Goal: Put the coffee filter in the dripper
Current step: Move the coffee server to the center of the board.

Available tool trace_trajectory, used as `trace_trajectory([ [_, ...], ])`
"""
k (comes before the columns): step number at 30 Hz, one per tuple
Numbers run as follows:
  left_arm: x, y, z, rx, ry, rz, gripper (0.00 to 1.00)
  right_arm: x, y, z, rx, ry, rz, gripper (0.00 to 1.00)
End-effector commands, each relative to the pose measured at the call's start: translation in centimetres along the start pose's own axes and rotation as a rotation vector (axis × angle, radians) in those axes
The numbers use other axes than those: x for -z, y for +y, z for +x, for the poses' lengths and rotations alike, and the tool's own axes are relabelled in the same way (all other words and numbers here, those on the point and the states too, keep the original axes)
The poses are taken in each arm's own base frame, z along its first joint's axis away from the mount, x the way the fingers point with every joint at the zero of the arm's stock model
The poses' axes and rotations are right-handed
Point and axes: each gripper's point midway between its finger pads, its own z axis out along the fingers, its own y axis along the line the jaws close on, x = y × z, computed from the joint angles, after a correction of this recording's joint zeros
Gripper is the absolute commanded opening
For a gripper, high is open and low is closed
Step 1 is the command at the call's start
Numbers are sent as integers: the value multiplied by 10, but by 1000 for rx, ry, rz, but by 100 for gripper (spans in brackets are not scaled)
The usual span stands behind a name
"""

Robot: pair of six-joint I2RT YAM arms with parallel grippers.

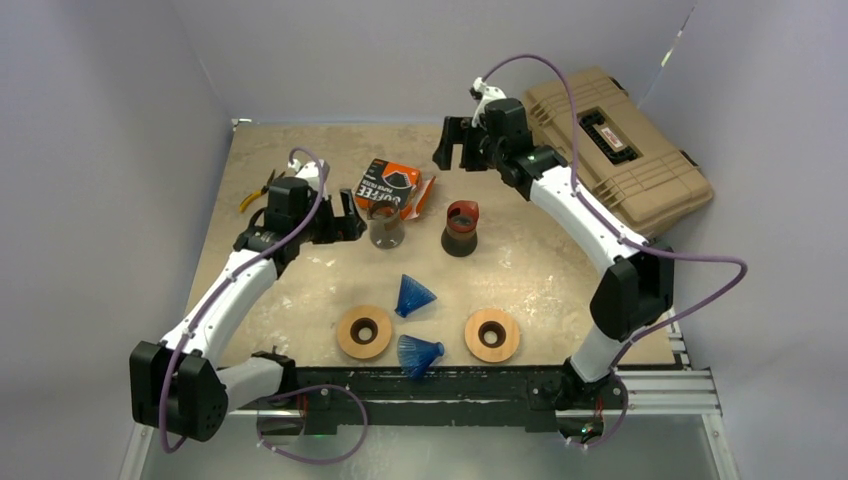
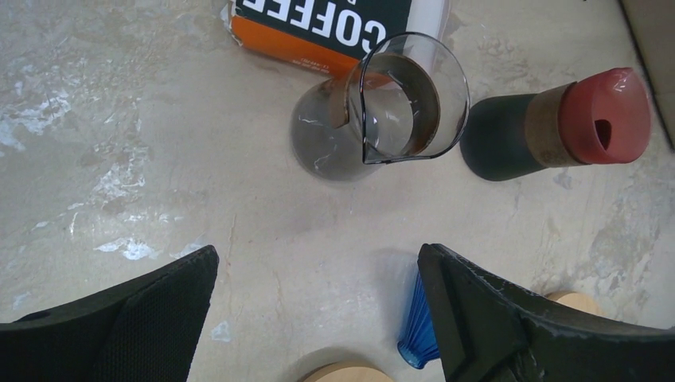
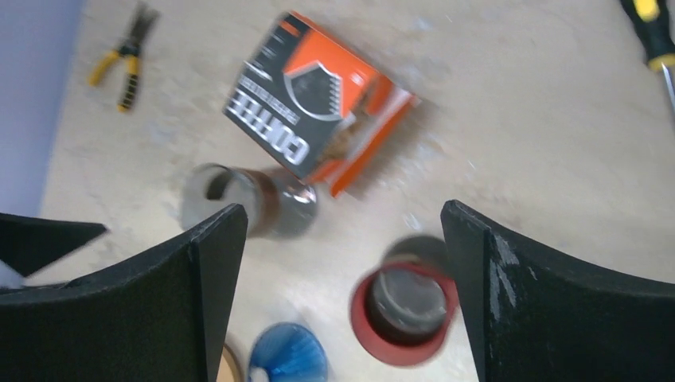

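An orange-and-black box of coffee filters (image 1: 392, 187) lies at the back middle of the table, brown paper showing at its open end (image 3: 350, 131). Two blue ribbed drippers lie on their sides: one (image 1: 414, 296) mid-table, the other (image 1: 418, 354) by the front edge. My left gripper (image 1: 352, 217) hangs open just left of a clear glass carafe (image 2: 382, 111), with nothing between its fingers (image 2: 318, 255). My right gripper (image 1: 455, 155) is raised above the back of the table, open and empty (image 3: 342, 211), looking down on the box (image 3: 314, 103) and one dripper (image 3: 288, 354).
A dark carafe with a red top (image 1: 461, 228) stands right of the glass one. Two wooden rings (image 1: 364, 331) (image 1: 492, 335) lie near the front. Yellow pliers (image 1: 258, 192) lie at far left, a screwdriver (image 3: 653, 32) at the back, and a tan case (image 1: 618, 145) at back right.
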Motion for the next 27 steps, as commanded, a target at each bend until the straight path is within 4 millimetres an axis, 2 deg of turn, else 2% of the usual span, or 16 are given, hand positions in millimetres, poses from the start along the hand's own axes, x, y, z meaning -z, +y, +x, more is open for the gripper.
trace_trajectory([
  [1,0,-16,-33,34,-77,49,97,16,-50,35,35,104,194,92],
  [8,-14,-13,-32,93,-56,29,97,20,-75,76,36,218,223,79],
  [10,-18,-16,-34,117,-44,34,97,18,-83,89,45,260,252,78],
  [12,-21,-21,-35,132,-27,57,96,17,-87,98,49,288,259,72],
  [16,-26,-25,-40,153,-18,65,96,17,-84,104,52,299,226,64],
  [23,-34,-26,-45,164,-15,65,96,15,-92,120,61,332,235,37],
  [27,-39,-24,-44,164,-5,60,96,16,-93,125,45,345,210,36],
])
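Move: The red-rimmed server stands about 8 cm back and 3 cm to the right of the right hand, its middle some 19 cm below. From that hand the clear coffee server is about 7 cm back and 16 cm left, the filter box 6 cm ahead and 16 cm left. From the left hand the clear server lies about 4 cm ahead, 7 cm right and 9 cm below; the filter box sits 12 cm beyond that server. Down to the rim of the red-rimmed server comes the right hand, dropping about 13 cm while swinging 7 cm right and 5 cm back, fingers tipping down and left side dipping. Its wide-open fingers close to just over a third at the spout side, contact unclear. The left hand, still wide open, eases some 4 cm forward and 2 cm right towards the clear server. ##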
